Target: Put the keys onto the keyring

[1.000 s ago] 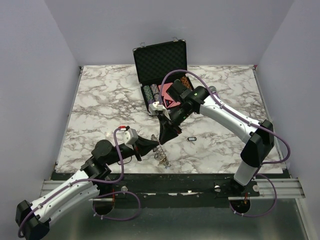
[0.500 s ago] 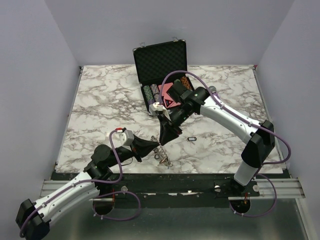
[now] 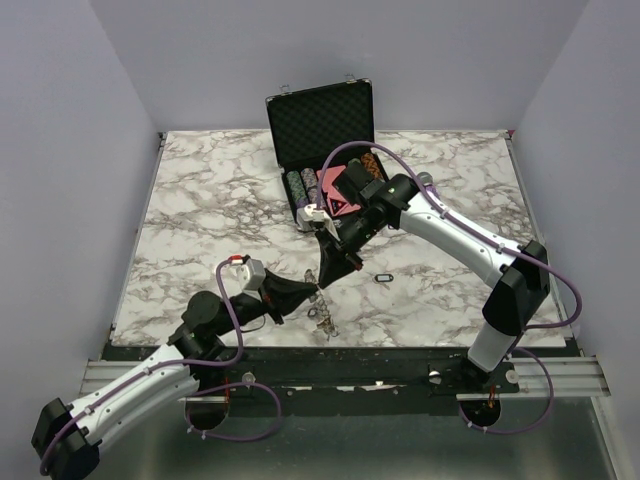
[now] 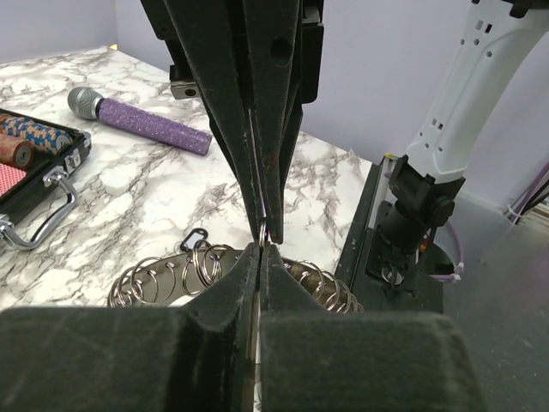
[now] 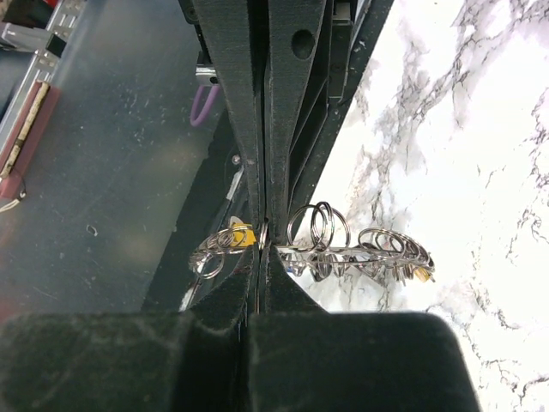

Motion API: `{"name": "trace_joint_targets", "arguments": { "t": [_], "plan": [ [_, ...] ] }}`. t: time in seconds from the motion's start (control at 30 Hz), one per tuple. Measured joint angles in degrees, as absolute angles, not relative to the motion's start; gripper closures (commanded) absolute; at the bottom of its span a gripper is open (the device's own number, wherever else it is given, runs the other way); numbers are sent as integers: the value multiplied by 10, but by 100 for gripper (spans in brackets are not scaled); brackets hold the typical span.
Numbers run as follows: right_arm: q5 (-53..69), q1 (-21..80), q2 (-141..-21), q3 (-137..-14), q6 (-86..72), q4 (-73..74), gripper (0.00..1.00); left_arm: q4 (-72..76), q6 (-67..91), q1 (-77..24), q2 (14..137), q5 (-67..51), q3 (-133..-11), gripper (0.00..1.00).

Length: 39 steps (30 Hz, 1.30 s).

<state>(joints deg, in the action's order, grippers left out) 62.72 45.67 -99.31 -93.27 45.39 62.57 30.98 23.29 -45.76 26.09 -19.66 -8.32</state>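
Observation:
The keyring (image 3: 322, 315) is a big silver ring fringed with small split rings, close to the table's front edge. It also shows in the left wrist view (image 4: 171, 276) and the right wrist view (image 5: 360, 251). My left gripper (image 3: 308, 291) (image 4: 260, 251) and right gripper (image 3: 324, 280) (image 5: 262, 253) meet tip to tip above it. Both are shut, pinching one small upright ring on the keyring between their tips. A yellow-headed key (image 5: 241, 233) hangs on the keyring beside the tips. A small black-rimmed tag (image 3: 383, 278) (image 4: 193, 239) lies loose on the marble to the right.
An open black chip case (image 3: 320, 125) stands at the back centre, its handle (image 4: 43, 202) facing this way. A purple microphone (image 4: 154, 127) lies beyond the right arm. The table's front edge and metal rail (image 4: 364, 223) run just in front of the keyring.
My right gripper has gone from partly open to shut at the small ring. The left wrist has turned slightly, and the keyring has shifted a little with it.

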Motion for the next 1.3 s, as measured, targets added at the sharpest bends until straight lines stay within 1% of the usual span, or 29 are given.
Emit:
{"name": "trace_joint_targets", "arguments": {
  "t": [0.07,0.17,0.4,0.7,0.83,1.07,1.3],
  "plan": [
    [620,457,-993,-933,450,626,100,289,226,-457,262,-197,-92,84],
    [605,457,-993,-933,446,626,100,258,213,-457,262,-197,-109,82],
    [587,457,-992,-933,444,626,100,209,183,-457,271,-198,-150,79],
    [578,457,-992,-933,443,626,100,184,166,-457,294,-214,-163,75],
    [578,457,-992,-933,443,626,100,172,161,-457,298,-218,-164,74],
    [578,457,-990,-933,443,626,100,163,158,-457,307,-221,-168,78],
    [578,457,-989,-933,443,626,100,162,158,-457,308,-222,-172,78]
  ]
}}
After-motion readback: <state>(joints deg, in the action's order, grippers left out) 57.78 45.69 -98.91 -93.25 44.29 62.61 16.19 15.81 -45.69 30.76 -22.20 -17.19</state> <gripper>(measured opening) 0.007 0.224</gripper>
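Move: A small wire loop on the keyring's rim sits right at the left fingertips, and the right fingertips meet there too, within about 1 cm of both hand points. The keyring hangs below, its middle some 6 cm under the left hand. On the table, about 13 cm lower, one black key fob lies almost straight beneath, 3 cm to the left; a second lies roughly 10 cm ahead and 19 cm to the right. The small loop stays pinched in the shut right fingers, which ease about 1 cm down and nearly as far forward, then hold still. Around it the left fingers part slightly, to about a quarter of their range; the left hand bobs up 1 cm, sinks 2 cm and drifts slightly right and forward, its tips tipping about 10 degrees down. ##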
